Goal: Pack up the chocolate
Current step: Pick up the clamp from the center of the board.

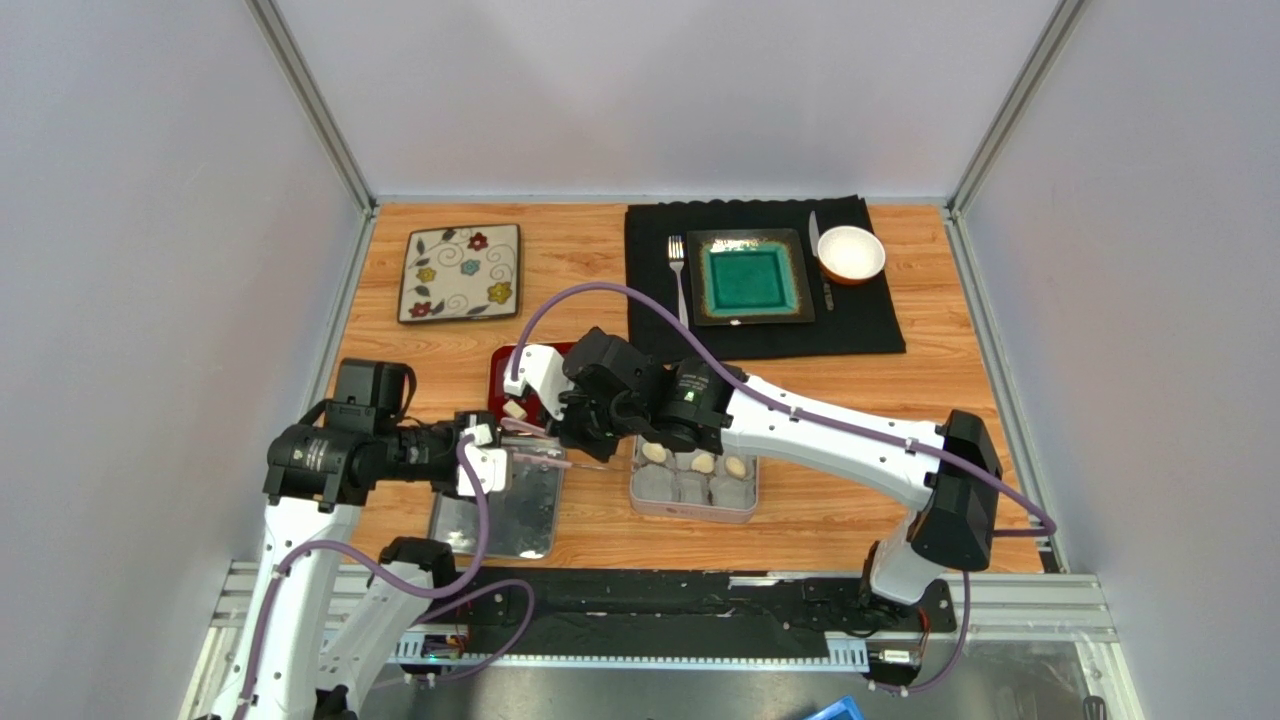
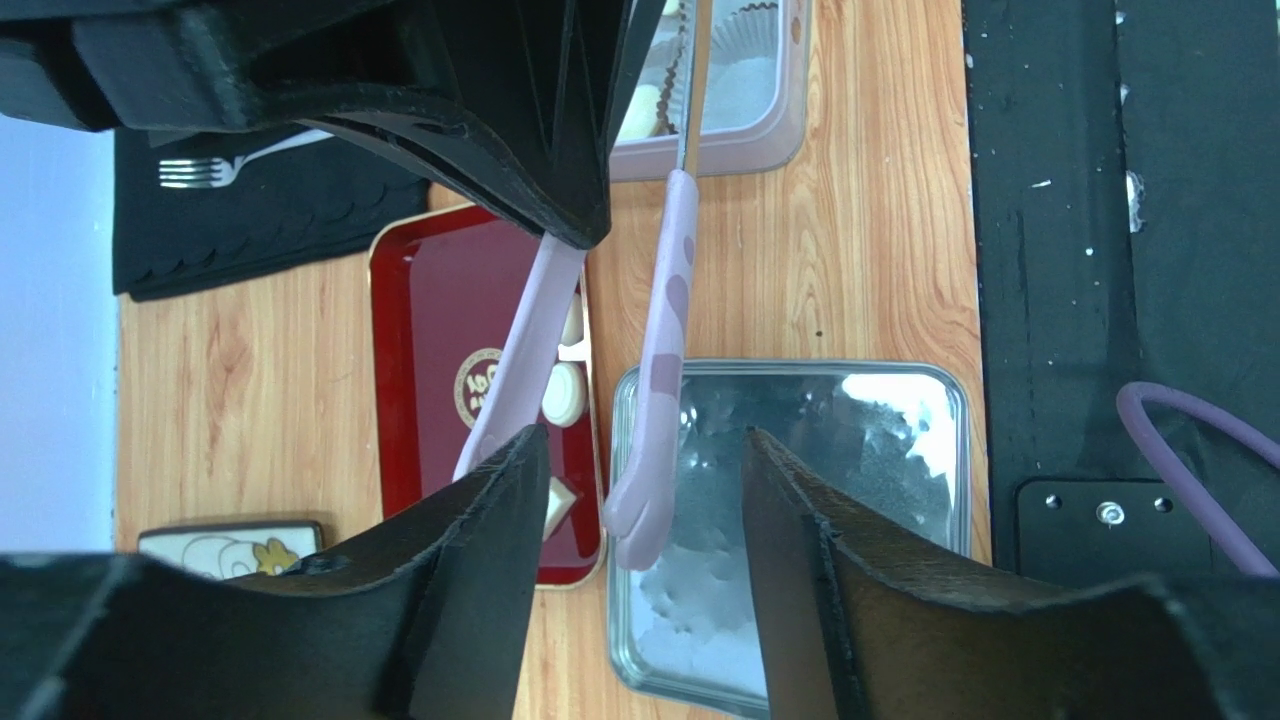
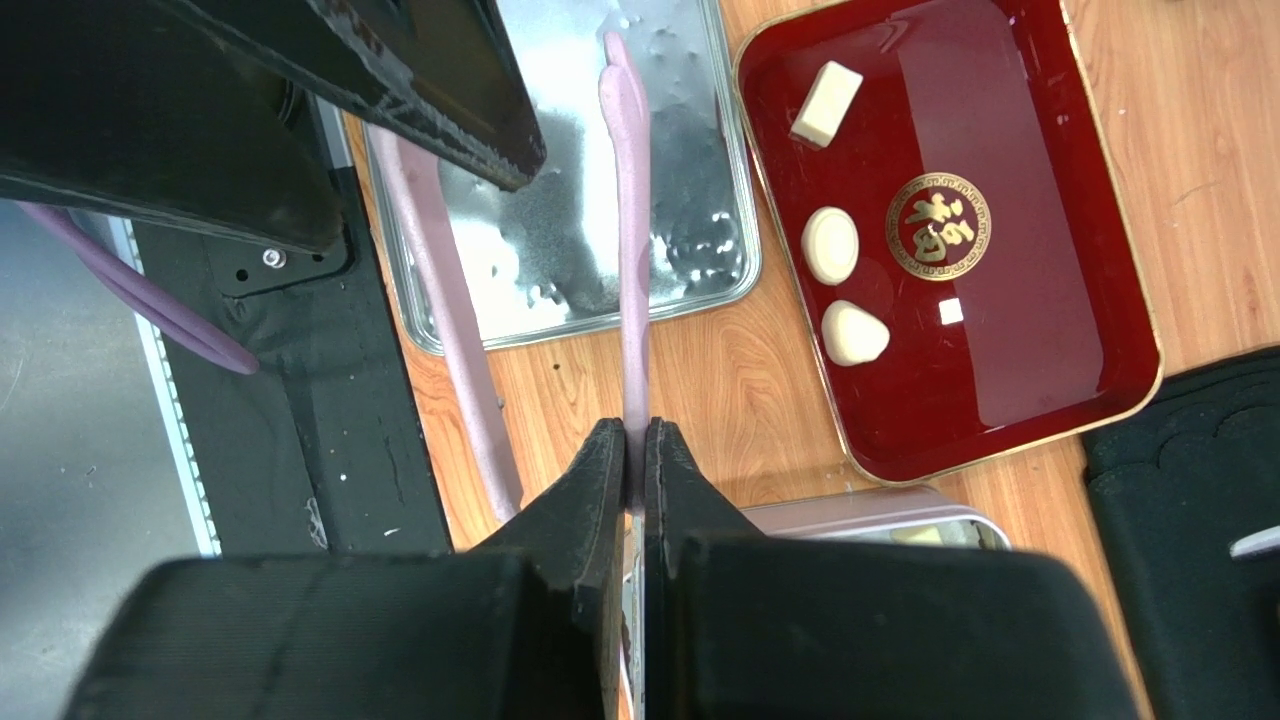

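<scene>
Three cream pieces of chocolate [image 3: 830, 243] lie on the red tray [image 3: 1037, 225], also seen in the left wrist view as chocolate [image 2: 564, 390]. More chocolate [image 1: 694, 462] sits in the lilac box [image 1: 694, 503]. My right gripper [image 3: 634, 435] is shut on one arm of lilac-tipped tongs [image 3: 633, 225]. The tongs [image 2: 661, 345] reach over the metal lid [image 2: 842, 450]. One tong tip hangs between the fingers of my open left gripper [image 2: 643, 438], touching neither. The other tong arm [image 2: 519, 360] passes behind my left finger [image 2: 496, 510].
A white paper cup [image 2: 759, 23] sits in the box. At the back lie a floral plate [image 1: 460, 273] and a black mat [image 1: 872, 315] with a green dish [image 1: 751, 278], fork [image 1: 678, 270] and white bowl [image 1: 851, 254]. A black strip [image 1: 676, 600] runs along the near edge.
</scene>
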`<action>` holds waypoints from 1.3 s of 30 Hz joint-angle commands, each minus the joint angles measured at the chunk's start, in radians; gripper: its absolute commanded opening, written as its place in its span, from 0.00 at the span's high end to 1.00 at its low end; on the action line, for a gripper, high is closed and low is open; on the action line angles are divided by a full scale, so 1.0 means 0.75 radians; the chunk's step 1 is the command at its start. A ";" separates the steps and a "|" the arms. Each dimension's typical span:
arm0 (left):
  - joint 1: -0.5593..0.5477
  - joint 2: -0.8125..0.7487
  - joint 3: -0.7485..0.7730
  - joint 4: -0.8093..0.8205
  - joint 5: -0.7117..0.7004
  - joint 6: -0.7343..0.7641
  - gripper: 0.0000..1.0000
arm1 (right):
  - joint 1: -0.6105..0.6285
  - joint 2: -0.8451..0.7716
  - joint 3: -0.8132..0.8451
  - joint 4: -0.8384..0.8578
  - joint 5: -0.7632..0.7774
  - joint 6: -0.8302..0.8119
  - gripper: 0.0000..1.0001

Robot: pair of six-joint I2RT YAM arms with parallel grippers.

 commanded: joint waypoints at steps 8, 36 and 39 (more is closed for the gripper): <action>-0.006 0.057 0.021 -0.135 -0.018 -0.024 0.64 | 0.019 -0.080 0.068 0.068 0.075 -0.043 1.00; 0.020 0.170 -0.188 1.077 0.547 -1.769 1.00 | -0.496 -1.090 -0.721 0.507 -0.292 0.269 0.22; 0.024 0.256 -0.157 1.211 0.718 -2.013 1.00 | -0.639 -1.127 -0.852 0.675 -0.499 0.420 0.10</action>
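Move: The clamp's nearer handle already lies between the left gripper's open fingers, with the clamp's middle about 7 cm to the right at their height. The right gripper, shut on the other handle, has that middle about 1 cm to its right and 2 cm back. Some 14 cm below the left gripper are the silver tray, 7 cm back and 2 cm left, and the red tray, 7 cm ahead and 5 cm right. The chocolate box is 15 cm right of the right gripper, 3 cm back and 13 cm below. Close the left gripper on the end of the clamp's nearer handle, easing down about 1 cm. As it shuts, open the right gripper, let go of the other handle and draw it some 17 cm right and 13 cm up, over the chocolate box. Then carry the clamp right, forward and slightly up with the left, rolling the wrist and tipping its fingers towards level. ##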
